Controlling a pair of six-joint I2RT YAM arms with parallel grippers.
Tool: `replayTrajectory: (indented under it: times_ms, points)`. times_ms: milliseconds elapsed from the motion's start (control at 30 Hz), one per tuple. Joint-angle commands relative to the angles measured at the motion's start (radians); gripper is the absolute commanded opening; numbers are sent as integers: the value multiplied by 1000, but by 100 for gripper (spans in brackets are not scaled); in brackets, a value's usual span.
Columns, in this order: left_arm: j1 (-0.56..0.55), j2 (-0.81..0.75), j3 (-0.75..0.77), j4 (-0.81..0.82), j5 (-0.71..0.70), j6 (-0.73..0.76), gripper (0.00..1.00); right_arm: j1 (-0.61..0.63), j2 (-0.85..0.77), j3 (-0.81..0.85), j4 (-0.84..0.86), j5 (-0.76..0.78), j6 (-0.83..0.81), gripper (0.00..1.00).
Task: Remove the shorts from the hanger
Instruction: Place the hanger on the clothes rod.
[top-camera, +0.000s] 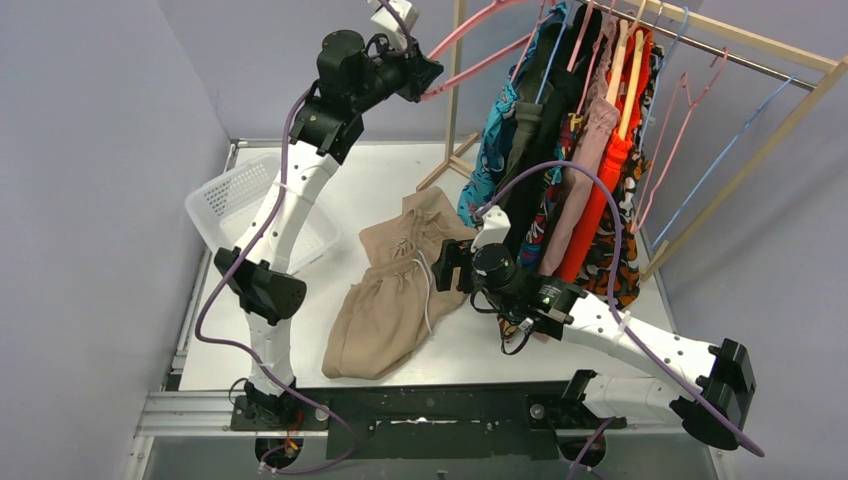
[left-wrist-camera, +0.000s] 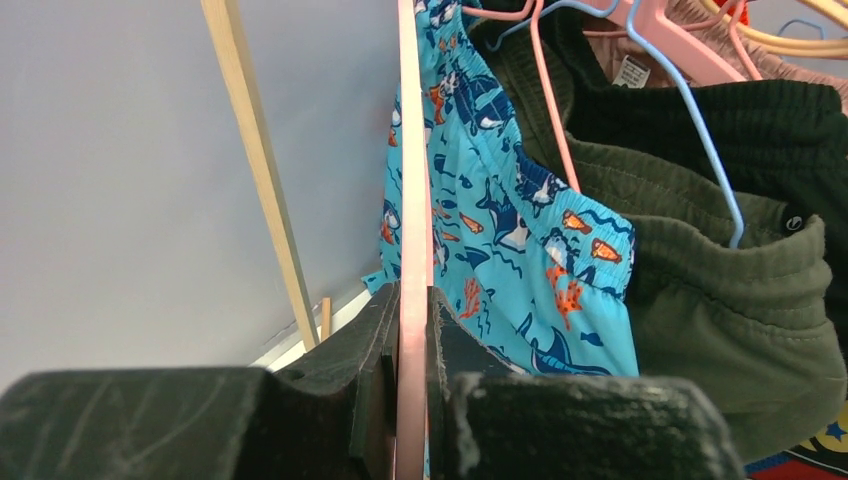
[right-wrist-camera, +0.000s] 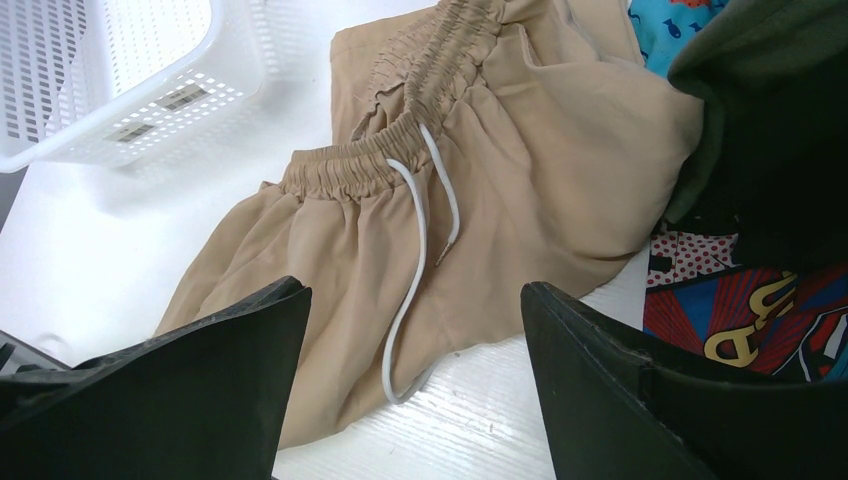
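Tan shorts (top-camera: 395, 285) lie loose on the white table, off the hanger, their white drawstring (right-wrist-camera: 412, 250) showing. My left gripper (top-camera: 432, 78) is raised high by the rack and shut on an empty pink hanger (top-camera: 478, 66); the left wrist view shows the hanger's bar (left-wrist-camera: 412, 180) clamped between the jaws of that gripper (left-wrist-camera: 413, 300). My right gripper (top-camera: 443, 268) hovers low over the tan shorts (right-wrist-camera: 500, 170), open (right-wrist-camera: 415, 300) with nothing between its fingers. Teal shark-print shorts (left-wrist-camera: 520, 230), olive green shorts (left-wrist-camera: 720, 300) and black shorts (left-wrist-camera: 760, 120) hang on the rack.
A wooden clothes rack (top-camera: 745, 45) stands at the back right, with several more shorts and bare hangers (top-camera: 690, 110) on it. A white perforated basket (top-camera: 235, 195) sits at the table's left. Comic-print fabric (right-wrist-camera: 740, 315) hangs just right of my right gripper.
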Motion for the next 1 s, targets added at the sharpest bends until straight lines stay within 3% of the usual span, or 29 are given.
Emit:
replayTrajectory:
  times_ms: [0,600,700,767,833,967]
  points:
    - [10,-13,28,104,40,-36,0,9,-23,2,20,28,20,79]
    - [17,59,-7,120,37,-70,0,8,-13,12,9,29,32,79]
    - [17,54,-16,79,40,-57,35,9,-22,5,14,32,38,79]
    - [18,45,-10,51,34,-52,47,8,-29,-1,23,30,41,79]
    - [21,32,4,13,22,-54,58,9,-35,-2,25,31,43,79]
    - [43,1,10,-76,24,-56,69,9,-57,-11,30,40,47,80]
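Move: The stretch of clothes rod where my left hand is setting the pink hanger lies about 10 cm ahead, 11 cm to its right and 16 cm above it. The wooden post stands some 12 cm ahead and 5 cm right, its middle 15 cm below. The blue sea-print shorts hang about 9 cm ahead, 17 cm right and 12 cm lower, the dark green shorts 7 cm beyond them to the right and 3 cm nearer me. From my right hand that rod stretch is roughly 35 cm ahead, 5 cm left and 43 cm up. Still pinching the pink hanger's near end, my left hand eases forward about 2 cm and down a bit more, lowering the hook onto the rod beside the post. There it stops and opens its fingers wide off the plastic, then dips another 2 cm with the fingertips tipping slightly down. ##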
